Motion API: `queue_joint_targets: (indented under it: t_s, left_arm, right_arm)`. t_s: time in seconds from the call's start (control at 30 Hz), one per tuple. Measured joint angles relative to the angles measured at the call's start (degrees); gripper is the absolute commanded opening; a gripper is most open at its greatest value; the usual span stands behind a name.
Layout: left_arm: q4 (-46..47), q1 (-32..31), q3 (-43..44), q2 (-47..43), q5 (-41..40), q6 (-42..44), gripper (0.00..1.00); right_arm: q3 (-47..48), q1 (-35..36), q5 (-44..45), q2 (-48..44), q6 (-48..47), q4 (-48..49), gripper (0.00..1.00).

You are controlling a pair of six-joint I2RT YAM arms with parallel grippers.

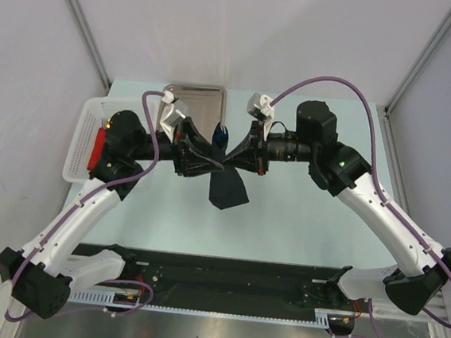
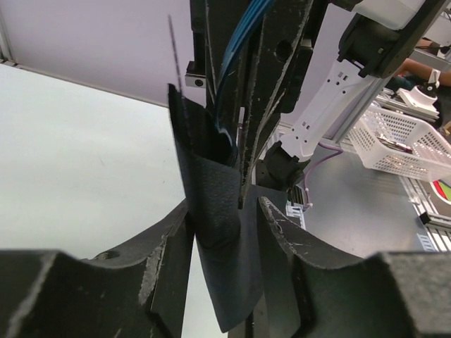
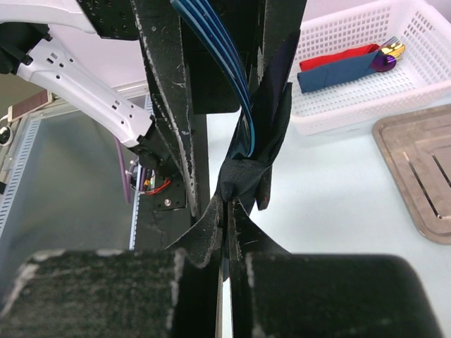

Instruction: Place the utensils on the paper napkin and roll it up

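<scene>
The black paper napkin (image 1: 227,189) hangs in the air over the middle of the table, bunched round a bright blue utensil (image 1: 220,137) whose end sticks up out of it. My right gripper (image 1: 231,166) is shut on a pinched fold of the napkin (image 3: 243,179), just below the blue utensil (image 3: 218,49). My left gripper (image 2: 224,208) stands half-closed astride the rolled napkin (image 2: 211,190). One finger (image 2: 180,232) touches the roll and a gap shows on the other side. The blue utensil (image 2: 229,63) rises behind. The purple utensil lies in the white basket.
A shiny steel tray (image 1: 196,102) lies at the back of the table behind the arms. A white mesh basket (image 1: 84,139) stands at the left edge, holding flat red and blue pieces (image 3: 338,63). Both arms meet nose to nose over the table's middle.
</scene>
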Motion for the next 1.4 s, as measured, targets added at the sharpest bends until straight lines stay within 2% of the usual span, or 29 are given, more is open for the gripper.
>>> queue_joint_targets:
  t_s: [0.3,0.57,0.77,0.87,0.9,0.97,1.0,1.03,1.1,1.13,1.23,1.3,1.4]
  left_arm:
    - [0.66,-1.31,-0.57,0.81,-0.15,-0.07,0.42]
    - [1.14,-1.99,-1.07,2.54,-0.13,-0.68,0.47]
    - [3.74,-1.99,-2.25,2.62,-0.17,-2.56,0.34]
    - [5.64,-1.99,-2.91,2.62,-0.15,-4.00,0.15]
    - [6.19,-1.99,-3.06,2.62,0.02,-4.59,0.02]
    - [7.13,-2.01,-3.23,2.62,0.39,-5.46,0.00]
    - [7.52,-1.99,-3.30,2.62,0.52,-5.64,0.00]
    - [7.80,-1.99,-3.34,2.62,0.63,-5.97,0.00]
    - [7.89,-1.99,-3.39,2.62,0.79,-6.19,0.00]
    - [7.80,-1.97,-3.39,2.62,0.87,-6.25,0.00]
    - [7.76,-1.42,-3.41,2.62,0.92,-6.51,0.00]
    - [7.80,-0.68,-3.41,2.62,0.81,-6.51,0.00]
    - [7.78,0.39,-3.41,2.62,0.22,-6.51,0.00]
  right_arm:
    - [0.02,0.24,1.09,0.00,0.37,-0.20,0.00]
    - [0.04,-0.83,1.22,0.00,0.68,0.79,0.00]
    - [0.04,-1.18,1.01,0.00,0.90,0.98,0.00]
    - [0.04,-1.16,0.81,-0.02,0.94,0.98,0.00]
    - [0.04,-1.16,0.79,-0.04,0.94,1.05,0.00]
    - [0.04,-1.16,0.79,-0.04,1.29,1.18,0.00]
    - [0.02,-1.16,0.76,-0.04,1.53,1.31,0.06]
    - [0.04,-1.16,0.81,-0.07,1.68,1.36,0.29]
    - [0.04,-1.18,0.85,-0.09,2.40,1.33,0.56]
    - [0.04,-1.27,0.83,-0.13,2.67,1.40,0.75]
    - [0.07,-2.23,1.05,-0.81,2.84,0.83,0.87]
    - [0.07,-3.15,1.36,-1.77,2.40,-0.63,0.89]
    - [0.02,-3.96,2.08,-3.63,1.07,-4.02,0.86]
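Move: The napkin roll with the utensils sits almost between the left hand's half-open fingers, its middle about 2 cm to that hand's right, level with it front to back, and 2 cm lower. The brown tray lies roughly 32 cm ahead, 14 cm left and 36 cm below; the white basket some 25 cm ahead, 39 cm left and 33 cm below. From the right hand, which still pinches the roll, its middle is about 1 cm left and 2 cm below. Left hand eases about 2 cm down and right, pinches the roll; right hand opens wide, backing 3 cm right. ##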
